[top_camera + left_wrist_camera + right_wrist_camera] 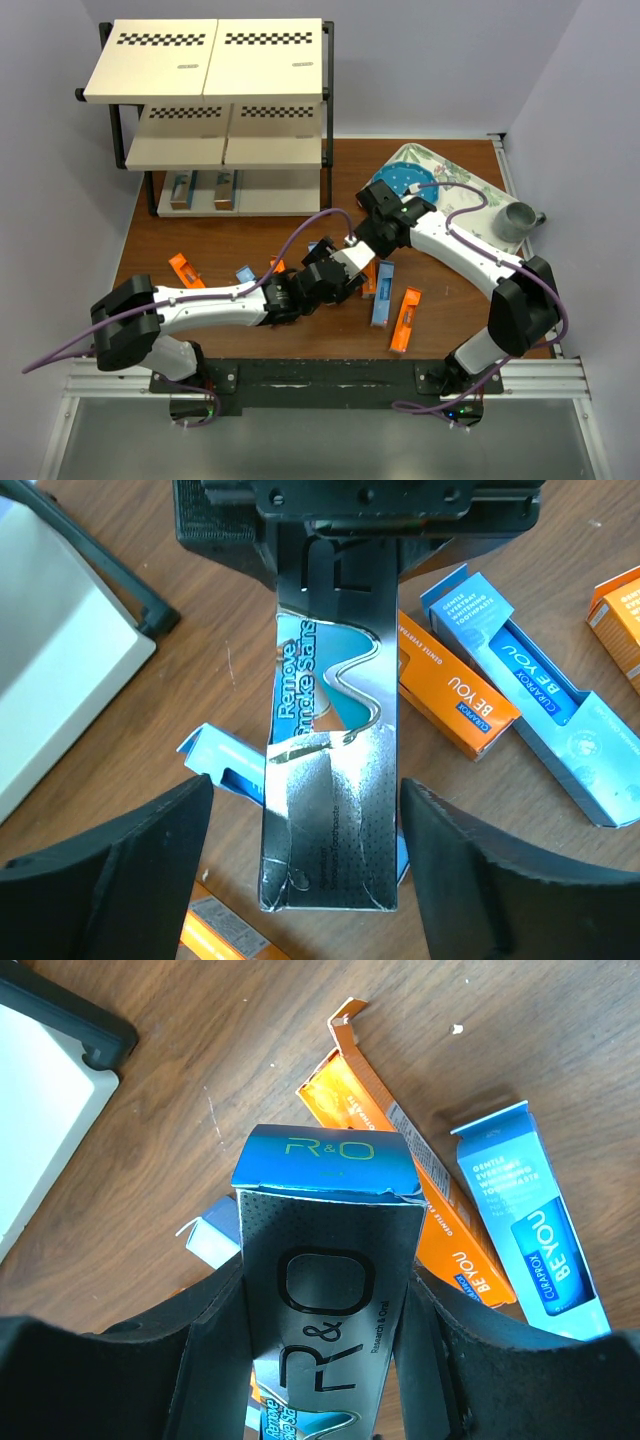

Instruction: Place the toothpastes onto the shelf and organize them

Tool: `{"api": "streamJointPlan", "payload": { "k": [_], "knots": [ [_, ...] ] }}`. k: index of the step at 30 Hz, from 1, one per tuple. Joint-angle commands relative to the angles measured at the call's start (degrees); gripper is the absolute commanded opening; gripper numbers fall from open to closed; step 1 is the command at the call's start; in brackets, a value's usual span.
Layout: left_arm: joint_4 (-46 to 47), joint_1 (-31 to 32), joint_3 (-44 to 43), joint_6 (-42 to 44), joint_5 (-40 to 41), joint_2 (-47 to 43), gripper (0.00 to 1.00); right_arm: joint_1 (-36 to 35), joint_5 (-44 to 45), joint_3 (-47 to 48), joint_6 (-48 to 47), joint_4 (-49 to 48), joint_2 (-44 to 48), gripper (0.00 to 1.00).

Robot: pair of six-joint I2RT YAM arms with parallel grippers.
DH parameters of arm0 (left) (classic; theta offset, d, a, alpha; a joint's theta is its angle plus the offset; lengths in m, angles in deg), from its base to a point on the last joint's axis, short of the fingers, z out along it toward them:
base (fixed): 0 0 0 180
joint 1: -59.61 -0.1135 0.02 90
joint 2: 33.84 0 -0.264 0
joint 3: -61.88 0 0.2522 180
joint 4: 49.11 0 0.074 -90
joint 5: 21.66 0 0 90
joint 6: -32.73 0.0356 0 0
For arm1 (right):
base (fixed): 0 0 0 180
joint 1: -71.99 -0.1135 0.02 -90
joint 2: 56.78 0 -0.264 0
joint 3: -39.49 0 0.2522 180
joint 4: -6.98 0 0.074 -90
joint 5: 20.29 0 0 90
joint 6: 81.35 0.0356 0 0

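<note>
A silver-grey toothpaste carton (325,1260) marked R&O hangs above the wood table, with my right gripper (325,1345) shut on its sides. Its other end (330,780) lies between the fingers of my left gripper (305,850), which stands open with a narrow gap on each side. In the top view both grippers meet mid-table at this carton (353,262). Loose orange (405,320) (184,268) and light blue (383,293) toothpastes lie around them. The shelf (205,60) stands at the back left, with two cartons (181,190) (223,190) on its lowest board.
A floral tray (462,180) at the back right holds a blue plate (398,180), and a grey mug (515,220) sits at its right end. Orange (455,685) and blue (545,695) cartons lie right under the held carton. Walls close in the table's left and right sides.
</note>
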Motion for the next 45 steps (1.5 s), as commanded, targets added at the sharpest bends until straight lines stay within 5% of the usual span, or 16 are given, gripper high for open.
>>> {"api": "streamJointPlan", "payload": {
  "k": [1,8,14,24,35,45],
  "knots": [
    [1.1,0.28,-1.42,-2.32,1.36,-0.08,0.75,-0.64,-0.81,2.36,-0.63,-2.21,0.42,0.26],
    [0.75,0.28,-0.45,-4.25,0.75,-1.04,0.52,-0.91,-1.43,2.27,-1.16,-2.74,0.42,0.38],
    [0.57,0.28,1.66,-7.06,0.75,-3.59,0.35,-0.9,-2.66,0.96,-2.3,-4.67,1.29,0.62],
    [0.31,0.02,8.24,-11.9,3.46,-10.36,0.32,-0.9,-6.35,0.6,-14.51,-10.55,3.4,0.98],
    [1.53,-14.47,14.32,-12.96,1.19,-18.88,0.35,1.64,-3.71,-4.66,-26.12,-15.39,11.75,0.99],
    [7.51,-31.0,12.83,-10.32,-5.66,-15.29,0.36,5.77,-1.08,-12.93,-32.35,-15.66,23.96,0.99]
  ]
}}
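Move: The silver toothpaste box, held by the right hand near its lettered R&O end, has its middle about 5 cm ahead and 3 cm right of the left hand, roughly level. Some 12 cm below the left hand, the short blue box lies 3 cm ahead and 3 left, the orange box 5 ahead and 8 right; free bottom-shelf space is about 20 ahead, 15 left, 9 down. From the right hand the silver box's middle is about 1 cm back and 1 left. Closing in place, the left fingers pinch the near end of the silver box; the right hand then opens fully, lets go, and rises about 6 cm, ending a few centimetres to its right. The left hand eases back and down about 2 cm, then sweeps left some 17 cm and forward towards the bottom shelf, turning about 30 degrees counter-clockwise. ##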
